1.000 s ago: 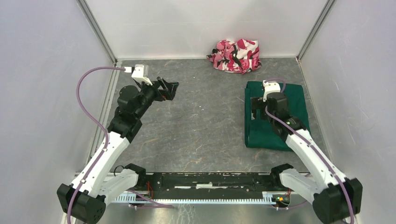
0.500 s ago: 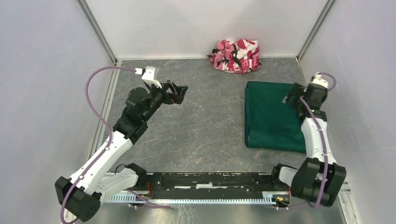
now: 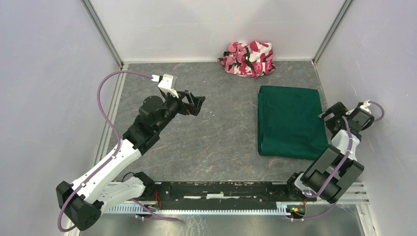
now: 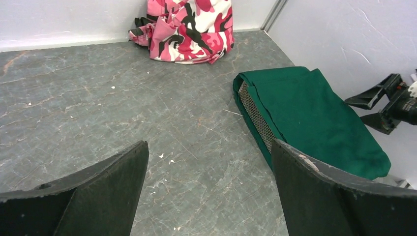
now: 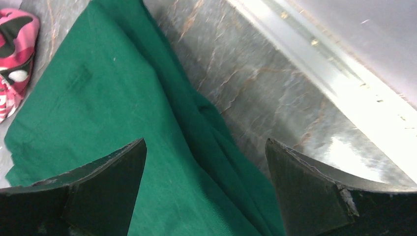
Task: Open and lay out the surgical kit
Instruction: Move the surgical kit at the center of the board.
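Note:
The surgical kit lies as a folded dark green cloth bundle (image 3: 290, 120) at the right of the table. In the left wrist view the green wrap (image 4: 314, 118) gapes at its near side, where a strip of silver wire mesh from the tray (image 4: 255, 115) shows. The instruments are hidden. My right gripper (image 3: 330, 118) is open just off the bundle's right edge, and in its own view the jaws (image 5: 205, 140) straddle the cloth's folded edge (image 5: 98, 123) without touching it. My left gripper (image 3: 199, 104) is open above bare table left of centre, facing the bundle, empty (image 4: 209, 143).
A pink, white and black camouflage cloth bundle (image 3: 248, 58) sits against the back wall. White walls close in the table on three sides. A metal rail (image 5: 314, 73) runs along the right wall close to my right gripper.
My right arm has swung from over the green bundle out to its right edge near the wall. My left arm has moved right, toward the table's middle. Both grippers stayed open.

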{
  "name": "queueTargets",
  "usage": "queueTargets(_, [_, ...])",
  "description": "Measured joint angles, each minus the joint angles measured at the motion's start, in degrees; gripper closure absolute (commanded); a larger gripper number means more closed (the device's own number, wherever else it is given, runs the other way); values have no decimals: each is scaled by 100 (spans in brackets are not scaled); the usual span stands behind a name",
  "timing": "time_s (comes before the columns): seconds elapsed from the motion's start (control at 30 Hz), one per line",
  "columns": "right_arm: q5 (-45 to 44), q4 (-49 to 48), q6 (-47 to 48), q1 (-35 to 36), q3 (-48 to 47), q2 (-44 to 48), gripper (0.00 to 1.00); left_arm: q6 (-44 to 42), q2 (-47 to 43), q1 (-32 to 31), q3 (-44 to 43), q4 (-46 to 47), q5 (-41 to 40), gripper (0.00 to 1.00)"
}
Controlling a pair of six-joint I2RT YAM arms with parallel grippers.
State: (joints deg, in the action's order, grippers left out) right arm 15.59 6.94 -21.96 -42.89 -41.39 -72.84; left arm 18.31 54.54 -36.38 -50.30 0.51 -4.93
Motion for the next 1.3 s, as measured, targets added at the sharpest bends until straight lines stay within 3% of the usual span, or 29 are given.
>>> queueTargets(0.2, [498,-234,-116,9,278,-195,2,-2,9,-92,0,-7,-9,0])
queueTargets(0.53, [573,-590,-20,9,487,-605,4,-107,33,-101,0,-15,-7,0])
queueTargets(0.83, [682,-1104,-229,332,1084,-420,6,-177,140,-101,0,-39,-11,0])
queueTargets(1.17, [568,-1598,-1196,1838,1856,407,4,-227,210,-101,-50,-90,-79,0])
queueTargets(1.3, [98,-1860,-2048,3106,2319,855,3,-293,219,-101,-68,-120,-109,0])
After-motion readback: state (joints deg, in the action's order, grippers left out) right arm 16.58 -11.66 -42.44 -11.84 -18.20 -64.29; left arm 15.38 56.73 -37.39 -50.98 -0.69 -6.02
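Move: The surgical kit lies beside and below the right hand: its middle is about 13 cm to the left, some 3 cm back and 9 cm lower, with its right edge nearly under the fingers. The pink camouflage bag lies about 26 cm ahead of this hand and 29 cm to its left, and the board's clear centre some 45 cm to the left. From the left hand, which hangs high, the kit's middle is about 40 cm right, 3 cm back and 29 cm below. The right hand sinks about 6 cm, easing a little left, until its open fingers are low at the kit's right side. Then it sweeps left at gathering speed, some 20 cm in all, pushing the kit along towards the board's centre with the fingers against its right-hand part, the wrist swinging about 20 degrees counter-clockwise and its left side rolling up while the fingers stay wide open. ##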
